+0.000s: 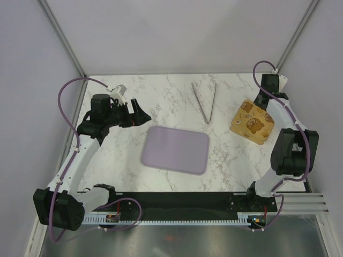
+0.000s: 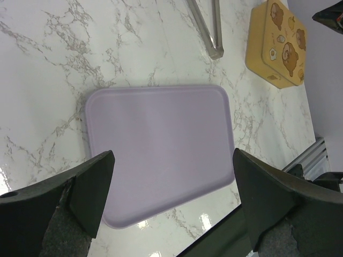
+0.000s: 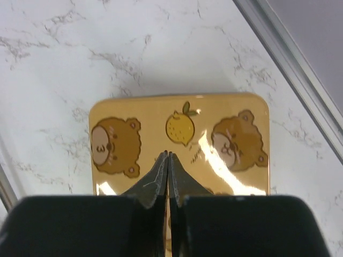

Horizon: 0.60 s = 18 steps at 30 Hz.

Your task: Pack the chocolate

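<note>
No chocolate shows in any view. The lilac tray lies bare in the middle of the table, and it also fills the left wrist view, tray. My left gripper hovers left of the tray with its jaws wide apart and nothing between them, left gripper. A gold box with bear and lemon pictures sits at the right with its lid on. My right gripper is shut just over the box lid, its tips together and holding nothing. Whether they touch the lid I cannot tell.
Metal tongs lie at the back between tray and box, also seen as tongs. Frame posts and grey walls stand behind the marble table. A black rail runs along the near edge.
</note>
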### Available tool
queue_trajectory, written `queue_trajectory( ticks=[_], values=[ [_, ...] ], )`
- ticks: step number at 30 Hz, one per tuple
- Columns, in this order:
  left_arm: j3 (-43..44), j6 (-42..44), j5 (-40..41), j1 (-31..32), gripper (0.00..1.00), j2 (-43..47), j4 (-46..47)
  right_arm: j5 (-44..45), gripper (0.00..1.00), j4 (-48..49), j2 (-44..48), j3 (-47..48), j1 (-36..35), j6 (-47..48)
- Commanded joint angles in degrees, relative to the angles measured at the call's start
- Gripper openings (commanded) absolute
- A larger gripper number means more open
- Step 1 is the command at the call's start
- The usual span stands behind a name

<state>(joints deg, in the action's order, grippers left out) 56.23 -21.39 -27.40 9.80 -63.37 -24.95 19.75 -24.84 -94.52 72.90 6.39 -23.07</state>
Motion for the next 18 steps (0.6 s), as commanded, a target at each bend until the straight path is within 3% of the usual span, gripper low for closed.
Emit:
queue_trajectory(
  ticks=[1,8,11,18],
  values=[
    [-0.24,0.29,1.3,-0.22,1.0,-1.14,2.98,-0.24,0.05,3.22,-6.1,5.13,0.73,3.29],
    [-0.42,-0.5,3.93,-0.13,1.0,-0.61,3.06,-2.61,0.04,4.28,-16.48,9.36,1.25,7.25],
    [-0.07,0.2,4.46,-0.13,1.0,-0.87,2.89,-3.31,0.02,0.24,-20.08,12.08,1.6,7.51],
    [0.2,2.05,4.9,-0.14,1.0,-0.79,2.19,-10.86,0.0,2.59,-16.14,13.93,0.9,7.69]
  ],
)
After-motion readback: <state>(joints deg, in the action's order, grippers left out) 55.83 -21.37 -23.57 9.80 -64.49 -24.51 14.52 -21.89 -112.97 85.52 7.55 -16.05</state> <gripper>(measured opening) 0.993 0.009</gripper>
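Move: The right hand, fingers shut, hovers over the lidded chocolate box: the box's middle is about 2 cm back, 1 cm left and 8 cm down. The lid's far edge lies roughly 6 cm ahead, 1 cm right and 6 cm down. The tongs are some 26 cm left, 6 cm ahead and 12 cm down. From the left hand the box is about 56 cm right, 10 cm ahead and 17 cm down. Forward and down in one quick sweep, the right hand goes about 6.5 cm out and some 5.5 cm down over the lid to its far edge, left of that edge's middle. Most of the drop comes early; then it creeps on forward at that height, shut fingertips coming down on the lid by the rim, the wrist tipping and turning slightly counter-clockwise. ##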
